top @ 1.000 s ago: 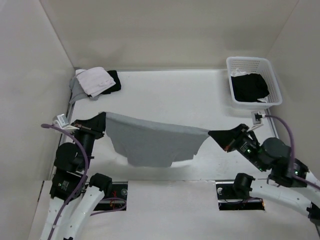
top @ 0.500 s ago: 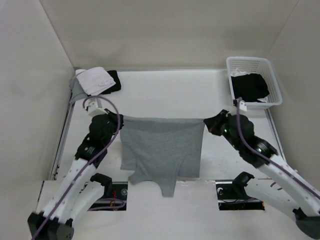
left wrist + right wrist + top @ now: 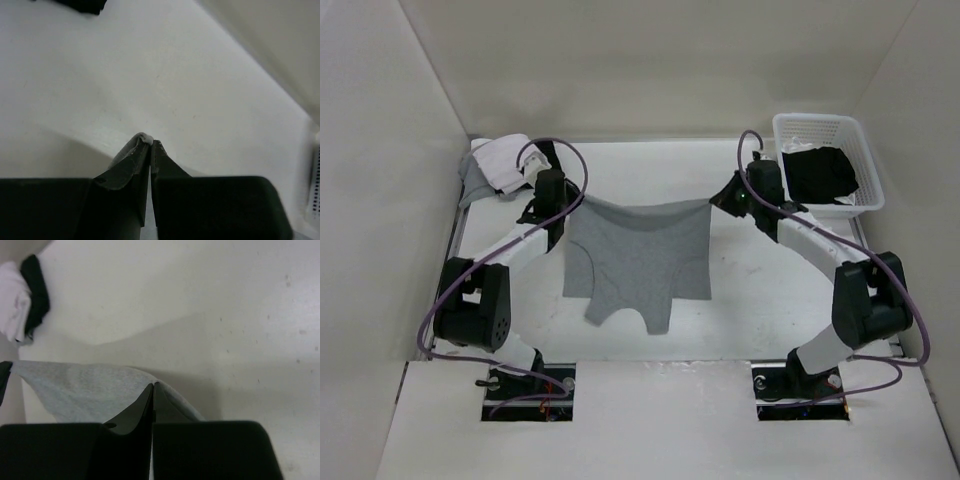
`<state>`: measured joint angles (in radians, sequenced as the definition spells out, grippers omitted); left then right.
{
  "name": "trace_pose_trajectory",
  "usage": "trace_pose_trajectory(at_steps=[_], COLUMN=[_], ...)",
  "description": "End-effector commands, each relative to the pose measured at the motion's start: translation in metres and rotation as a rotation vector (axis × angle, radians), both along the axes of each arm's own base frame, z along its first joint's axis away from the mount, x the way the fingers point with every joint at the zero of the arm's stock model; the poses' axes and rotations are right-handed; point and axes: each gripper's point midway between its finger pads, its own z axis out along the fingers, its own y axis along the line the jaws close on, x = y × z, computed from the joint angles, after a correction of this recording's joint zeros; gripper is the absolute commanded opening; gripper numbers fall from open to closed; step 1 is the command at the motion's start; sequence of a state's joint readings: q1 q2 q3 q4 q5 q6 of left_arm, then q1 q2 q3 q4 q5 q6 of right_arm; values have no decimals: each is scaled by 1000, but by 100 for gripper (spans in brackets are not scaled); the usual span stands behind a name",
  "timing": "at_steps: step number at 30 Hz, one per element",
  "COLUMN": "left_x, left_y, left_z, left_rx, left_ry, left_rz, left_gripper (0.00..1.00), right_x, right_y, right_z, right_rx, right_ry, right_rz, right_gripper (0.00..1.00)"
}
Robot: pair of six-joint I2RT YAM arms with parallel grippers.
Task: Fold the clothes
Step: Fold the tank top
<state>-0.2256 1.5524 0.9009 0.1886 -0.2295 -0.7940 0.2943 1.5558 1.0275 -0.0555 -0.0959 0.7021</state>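
Observation:
The clothes are one heather-gray sleeveless top [image 3: 635, 250], stretched by its upper edge between both grippers over the middle of the table. Its strap end [image 3: 625, 310] trails toward the near side. My left gripper [image 3: 563, 205] is shut on the top's left corner. In the left wrist view only a small fold of the gray top [image 3: 142, 136] shows at the shut left gripper [image 3: 151, 142]. My right gripper [image 3: 712, 200] is shut on the right corner. In the right wrist view the gray top [image 3: 75, 385] spreads left from the shut right gripper [image 3: 153, 385].
A white basket [image 3: 865, 165] holding a black garment [image 3: 817, 175] stands at the back right. A folded white cloth [image 3: 505, 162] lies on a black garment [image 3: 550, 160] at the back left corner. Walls close the table at the back and on both sides.
Both arms have stretched out and carried the top from the near edge toward the back of the table. The grippers have come closer together, and the top hangs narrower and longer.

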Motion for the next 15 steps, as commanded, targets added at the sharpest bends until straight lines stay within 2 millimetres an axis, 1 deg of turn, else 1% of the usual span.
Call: trace_pose_trajectory(at_steps=[1,3,5,8,9,11,13,15], left_x=[24,9,-11,-42,-51,-68,-81,-86], left_y=[2,2,4,6,9,14,20,29], left_z=[63,62,58,45,40,30,18,8], left_rx=[-75,-83,-94,-107,-106,-114,-107,-105], left_ry=[-185,-188,-187,-173,-166,-155,-142,-123], left_rz=[10,9,9,6,11,12,17,39], left_gripper=[3,3,3,3,4,4,4,5], right_x=[26,18,5,-19,-27,-45,-63,-79], right_y=[7,6,0,-4,-5,0,5,11], right_z=[56,57,52,42,39,31,22,13], right_rx=[49,46,39,48,53,63,58,48], right_ry=[-167,-167,-163,-153,-152,-148,-138,-128], right_rz=[36,39,32,25,25,43,61,76], right_gripper=[2,2,2,3,3,3,3,4])
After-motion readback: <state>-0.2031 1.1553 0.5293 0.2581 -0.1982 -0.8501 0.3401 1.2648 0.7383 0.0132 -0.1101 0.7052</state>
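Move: Both hands pinch the far edge of the tank top at its two ends. The tank top's middle lies about 15 cm back from the left hand, 13 cm to its right and 10 cm below, and 14 cm back, 16 cm left and some 10 cm below the right. The black cloth sits 7 cm ahead and 9 cm left of the left hand, with the white cloth 9 cm ahead and 17 cm left; the basket is 8 cm ahead of the right hand and 28 cm to its right. Still pinching the tank top's two far corners, both hands finish their outward swing with a little lift of some 3 cm and barely more than 1 cm of reach, then reverse together. They draw the held edge back about 9 cm towards the bases, over the near part of the tank top, sinking again by 2 to 3 cm as they go, fingers kept shut and tipped up by only about 5 degrees. ##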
